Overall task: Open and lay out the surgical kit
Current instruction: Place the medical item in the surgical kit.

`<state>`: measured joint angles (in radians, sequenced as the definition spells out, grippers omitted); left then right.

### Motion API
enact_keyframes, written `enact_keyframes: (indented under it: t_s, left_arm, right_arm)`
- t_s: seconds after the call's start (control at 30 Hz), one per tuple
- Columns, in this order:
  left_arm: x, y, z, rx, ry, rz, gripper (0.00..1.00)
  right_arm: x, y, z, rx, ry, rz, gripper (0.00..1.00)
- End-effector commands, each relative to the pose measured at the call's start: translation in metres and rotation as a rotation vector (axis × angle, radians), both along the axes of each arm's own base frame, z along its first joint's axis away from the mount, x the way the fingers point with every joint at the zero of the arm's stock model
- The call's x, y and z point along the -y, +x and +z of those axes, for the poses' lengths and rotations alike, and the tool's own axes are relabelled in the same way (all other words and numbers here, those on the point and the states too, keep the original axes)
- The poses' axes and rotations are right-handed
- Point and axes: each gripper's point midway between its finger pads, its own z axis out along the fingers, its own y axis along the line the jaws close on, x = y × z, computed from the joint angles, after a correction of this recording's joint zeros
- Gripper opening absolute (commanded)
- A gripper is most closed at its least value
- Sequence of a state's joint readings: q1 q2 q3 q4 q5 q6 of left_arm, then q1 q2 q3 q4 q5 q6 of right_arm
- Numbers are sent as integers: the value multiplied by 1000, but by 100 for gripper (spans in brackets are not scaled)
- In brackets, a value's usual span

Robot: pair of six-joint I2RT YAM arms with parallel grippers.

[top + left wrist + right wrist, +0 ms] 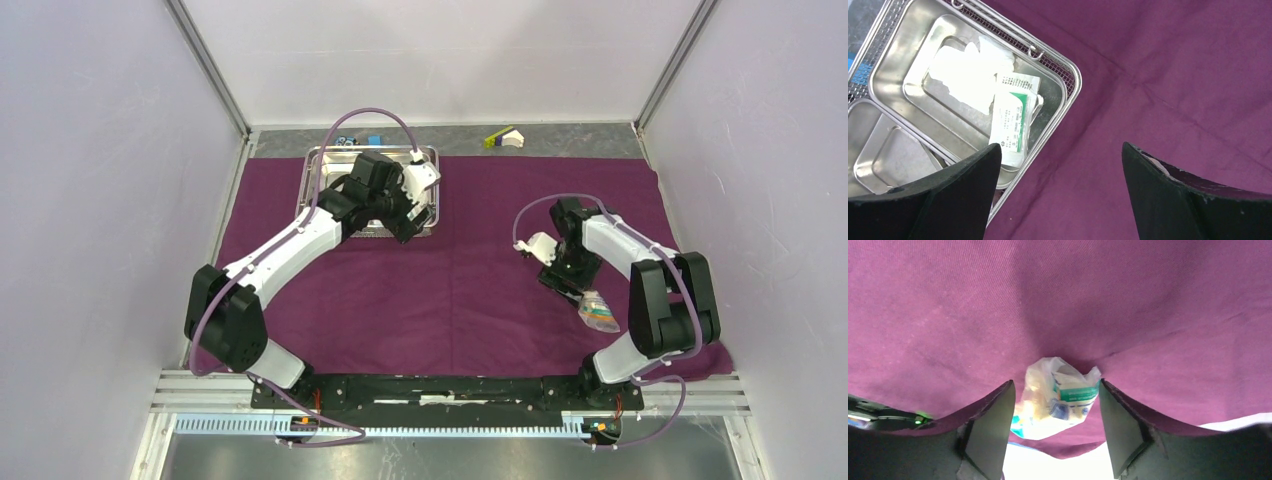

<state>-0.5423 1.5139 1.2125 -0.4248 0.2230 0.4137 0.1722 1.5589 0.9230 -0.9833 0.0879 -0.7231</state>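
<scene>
The dark purple cloth (470, 300) lies spread flat over the table. At its far left stands the steel tray (322, 160), holding white gauze (965, 75) and a white packet (1010, 122) with green print. My left gripper (412, 222) hangs open over the tray's near right corner (1075, 82), one fingertip (983, 160) above the tray, the other above the cloth. A small clear packet (1060, 395) lies on the cloth near the front right (598, 314). My right gripper (1056, 384) stands open around it, with gaps beside the fingers. Tweezers and forceps are hidden.
Behind the tray, off the cloth, sits a small blue block (375, 139). A yellow-green and white piece (503, 137) lies at the back centre. White walls close in left, right and back. The cloth's front right edge (1068, 447) is just beyond the clear packet.
</scene>
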Motion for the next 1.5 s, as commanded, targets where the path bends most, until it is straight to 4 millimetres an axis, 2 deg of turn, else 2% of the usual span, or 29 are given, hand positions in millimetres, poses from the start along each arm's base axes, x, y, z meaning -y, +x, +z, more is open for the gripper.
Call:
enact_keyframes:
  t_s: [0.0, 0.03, 0.1, 0.33, 0.67, 0.87, 1.2, 1.47]
  left_arm:
    - [-7, 9, 23, 81, -5, 19, 96]
    - [-8, 10, 24, 83, -5, 20, 96]
    - [-9, 11, 23, 84, -5, 25, 96]
    - [-12, 14, 22, 88, 2, 37, 96]
    - [-16, 16, 20, 101, 11, 38, 97]
    - [-19, 21, 17, 101, 12, 48, 97]
    - [-25, 23, 9, 75, 3, 82, 97]
    - [-24, 23, 8, 69, 3, 79, 97]
  right_arm:
    - [-3, 9, -1, 67, 10, -21, 77]
    - [-2, 8, -1, 70, 3, -22, 82]
    - [2, 8, -1, 88, -15, -26, 84]
    - [15, 11, 6, 146, -85, -64, 84]
    - [32, -1, 4, 139, -128, -127, 82]
    - [38, 0, 4, 154, -147, -154, 82]
    - [26, 5, -3, 166, -74, -206, 76]
    - [22, 29, 6, 248, -18, -256, 83]
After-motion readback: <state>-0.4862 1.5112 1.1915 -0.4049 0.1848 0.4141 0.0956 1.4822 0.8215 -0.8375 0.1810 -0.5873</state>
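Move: The medical item, a clear packet, lies just under and between the right hand's parted fingers, its middle about 4 cm back, 2 cm right and 2 cm lower. The tray is some 45 cm left and 21 cm ahead of the right hand. From the left hand the medical item is roughly 37 cm right, 17 cm back and 15 cm below; the tray's middle is about 10 cm left, 9 cm ahead and 14 cm below. The right hand, already parting its fingers, spreads them the rest of the way around the medical item while staying low over the cloth, slides about 3.5 cm right and then eases back left by just under 1 cm, turning roughly 10 degrees clockwise with the packet still between the fingers. Meanwhile the open left hand drifts some 3 cm left and forward, high above the tray's near right corner, towards the tray's middle, touching nothing. ##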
